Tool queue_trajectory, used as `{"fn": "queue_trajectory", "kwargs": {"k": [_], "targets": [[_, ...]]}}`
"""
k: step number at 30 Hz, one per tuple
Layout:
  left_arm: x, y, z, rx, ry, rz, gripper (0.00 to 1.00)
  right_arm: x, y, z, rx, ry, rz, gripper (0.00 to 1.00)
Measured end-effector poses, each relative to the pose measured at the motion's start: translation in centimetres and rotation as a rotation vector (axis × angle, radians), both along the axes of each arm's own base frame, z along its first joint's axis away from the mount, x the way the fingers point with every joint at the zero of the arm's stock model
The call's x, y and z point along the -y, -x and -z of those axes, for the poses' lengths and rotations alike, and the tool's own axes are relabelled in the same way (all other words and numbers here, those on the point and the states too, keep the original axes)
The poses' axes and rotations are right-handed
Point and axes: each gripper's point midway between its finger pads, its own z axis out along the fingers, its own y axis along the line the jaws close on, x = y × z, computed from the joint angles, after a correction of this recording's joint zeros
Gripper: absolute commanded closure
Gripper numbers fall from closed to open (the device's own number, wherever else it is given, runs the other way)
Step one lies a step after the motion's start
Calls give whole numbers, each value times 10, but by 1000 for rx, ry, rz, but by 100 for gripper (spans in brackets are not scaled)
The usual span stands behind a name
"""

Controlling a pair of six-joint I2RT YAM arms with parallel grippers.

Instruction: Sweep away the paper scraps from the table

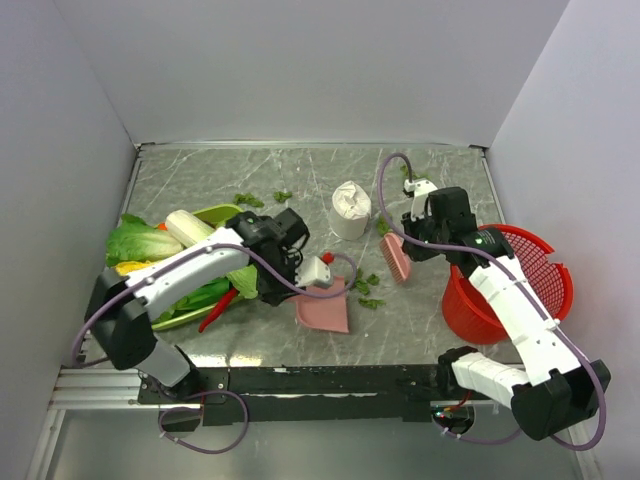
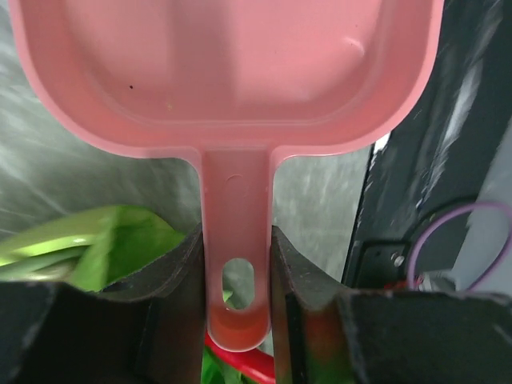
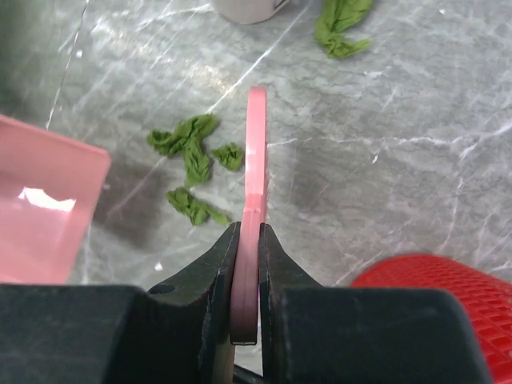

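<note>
My left gripper [image 1: 316,272] is shut on the handle of the pink dustpan [image 1: 323,308]; in the left wrist view the handle [image 2: 237,240] sits between both fingers of the gripper [image 2: 237,272]. The pan is held above the table [image 1: 200,175] near its front edge. My right gripper [image 1: 415,235] is shut on a pink brush [image 1: 396,257], seen edge-on in the right wrist view [image 3: 256,152]. Green paper scraps [image 1: 366,288] lie between pan and brush, left of the brush [image 3: 192,148]. More scraps lie at the back [image 1: 248,200], near the white lump [image 1: 382,228] and at the top of the right wrist view [image 3: 342,24].
A white crumpled lump [image 1: 350,210] stands mid-table. A red basket [image 1: 510,285] sits at the right edge, under my right arm. A green tray [image 1: 215,213] with lettuce [image 1: 140,240], other vegetables and a red chili [image 1: 220,308] fills the left side.
</note>
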Motion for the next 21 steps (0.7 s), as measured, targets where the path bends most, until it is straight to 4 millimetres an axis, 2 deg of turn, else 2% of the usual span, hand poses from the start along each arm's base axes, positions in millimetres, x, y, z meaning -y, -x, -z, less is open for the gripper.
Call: {"fn": "queue_trajectory", "kwargs": {"k": [3, 5, 8, 13, 17, 19, 21], "targets": [[-15, 1, 29, -13, -135, -12, 99, 2, -1, 6, -13, -13, 53, 100], [-23, -4, 38, -1, -200, -35, 99, 2, 1, 16, -38, -20, 78, 100], [-23, -16, 45, 34, -241, -74, 99, 4, 9, 33, -90, -23, 102, 100], [-13, -30, 57, 62, -284, -109, 99, 3, 15, 42, -129, -34, 120, 100], [-6, -32, 72, 53, -307, -114, 99, -2, 17, 51, -170, -56, 118, 100], [-2, -33, 76, 51, -310, -112, 99, -8, 20, 60, -213, -80, 114, 100], [2, -34, 79, 50, -310, -112, 99, -18, 21, 61, -237, -125, 94, 100]]}}
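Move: The two paper scraps to be swept lie about 7 cm back and 7 cm left of the brush-holding right hand, roughly 18 cm below it. The white bag stands some 13 cm beyond them, and the dustpan's blade is about 9 cm to their left. From the left hand, which holds the dustpan, they lie about 15 cm to the right, level ahead, and some 13 cm lower. Left hand lowers the dustpan 8 cm, tipping its lip down; right lowers the brush 6 cm beside the scraps. ##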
